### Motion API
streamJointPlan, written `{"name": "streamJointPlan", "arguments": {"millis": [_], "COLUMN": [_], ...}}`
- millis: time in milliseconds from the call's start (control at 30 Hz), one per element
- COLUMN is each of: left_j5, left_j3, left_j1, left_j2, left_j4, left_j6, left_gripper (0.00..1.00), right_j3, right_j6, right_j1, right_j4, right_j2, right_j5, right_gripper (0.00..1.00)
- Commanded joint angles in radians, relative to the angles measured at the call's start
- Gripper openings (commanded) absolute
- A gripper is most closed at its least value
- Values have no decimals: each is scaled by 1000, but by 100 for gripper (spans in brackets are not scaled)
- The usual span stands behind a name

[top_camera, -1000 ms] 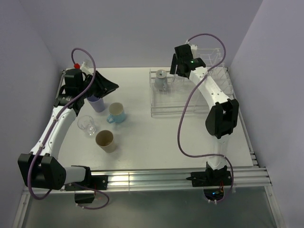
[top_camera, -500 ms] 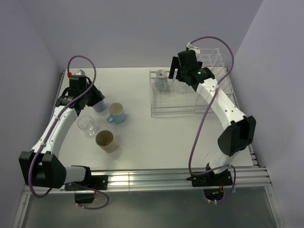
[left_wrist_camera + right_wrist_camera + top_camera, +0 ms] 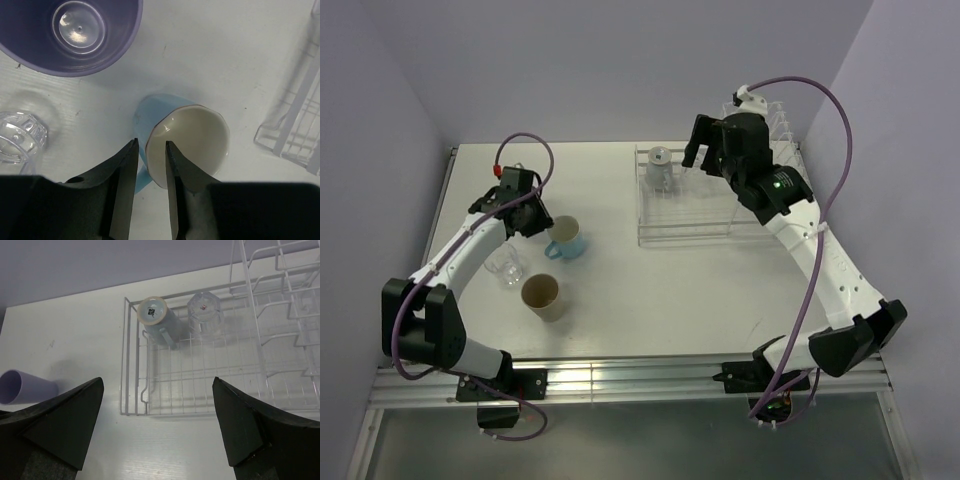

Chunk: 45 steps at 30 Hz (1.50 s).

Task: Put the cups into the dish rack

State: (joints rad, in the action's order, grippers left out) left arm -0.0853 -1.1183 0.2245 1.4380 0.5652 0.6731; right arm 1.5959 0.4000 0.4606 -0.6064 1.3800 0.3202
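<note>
My left gripper [image 3: 542,222] [image 3: 151,143] hangs over the light blue mug [image 3: 567,238] [image 3: 192,137] on the table. Its jaws are a narrow gap apart, both fingers still above the rim, not yet around the wall. The lavender tumbler [image 3: 75,30] stands just behind it, hidden under the arm in the top view. A clear glass [image 3: 505,265] [image 3: 20,137] and the tan cup [image 3: 542,297] stand nearer. My right gripper [image 3: 705,158] [image 3: 157,385] is wide open and empty above the white dish rack [image 3: 665,238] [image 3: 131,390], which holds an upturned blue mug [image 3: 157,320] and a clear glass [image 3: 204,315].
The rack's taller section of upright dividers [image 3: 280,300] is at its right end, near the right wall. Purple cables loop above both arms. The left wall runs close to the left arm.
My left gripper has come down and back from beside the lavender tumbler to the light blue mug, and its jaws have narrowed. My right arm has drawn back and up from the rack.
</note>
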Motion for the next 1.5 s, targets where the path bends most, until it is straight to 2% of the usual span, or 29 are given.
{"name": "streamJointPlan", "arguments": {"millis": [0,400,667,733,800,833,867,1033,1133,1167,1267,1367,1400,1467], "left_j5": [-56,-120,-133,-133,-130,-120,-114,-44,82,178,323,540,662,766], "left_j3": [-11,-18,-25,-28,-29,-29,-31,-79,-174,-202,-303,-363,-368,-359], "left_j1": [16,64,84,85,85,85,85,85,81,79,64,33,24,10], "left_j2": [21,78,122,136,137,136,134,82,45,36,1,-30,-37,-47], "left_j4": [5,38,42,47,47,42,42,45,53,50,29,-48,-77,-195], "left_j6": [-12,-15,-9,-9,-9,-9,-9,-17,-18,-14,11,74,98,175], "left_gripper": [35,35,30,27,17,3,0,0,0,0,0,0,0,0], "right_j3": [-19,-53,-88,-94,-96,-102,-102,-112,-134,-142,-178,-221,-247,-266], "right_j6": [3,2,3,3,3,3,3,2,-3,-7,-18,-23,-23,-20], "right_j1": [7,7,7,9,7,7,7,7,7,9,7,6,4,1], "right_j4": [39,56,76,77,80,83,83,83,102,108,140,178,194,235], "right_j2": [-44,-70,-82,-84,-88,-91,-93,-104,-122,-137,-188,-255,-274,-323], "right_j5": [-3,-9,-24,-24,-26,-29,-32,-43,-76,-88,-156,-243,-271,-357], "right_gripper": [98,98,99,99,99,98,99,99,99,99,99,100,100,100]}}
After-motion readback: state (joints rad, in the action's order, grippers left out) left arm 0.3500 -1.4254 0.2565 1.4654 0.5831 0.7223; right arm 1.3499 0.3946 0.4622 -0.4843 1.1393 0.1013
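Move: The blue cup stands upright about 5 cm to the left hand's right, level with it fore and aft, its middle some 9 cm below; the part-open fingers hang over its left rim. From this hand the purple cup is about 6 cm ahead and 6 cm left, the clear glass 6 cm back and 10 cm left, and the brown cup 14 cm back and 1 cm left. From the high right hand, the blue cup is some 31 cm left, 3 cm back and 30 cm down. The left fingers pinch the blue cup's left wall near the rim, one inside and one outside, after sinking about 5 cm over it. Then the arm carries it quickly up some 18 cm and right 9 cm, turning clockwise with the hand's left side dropping. The empty right hand, wide open, eases down a little, then draws back and turns counter-clockwise. ##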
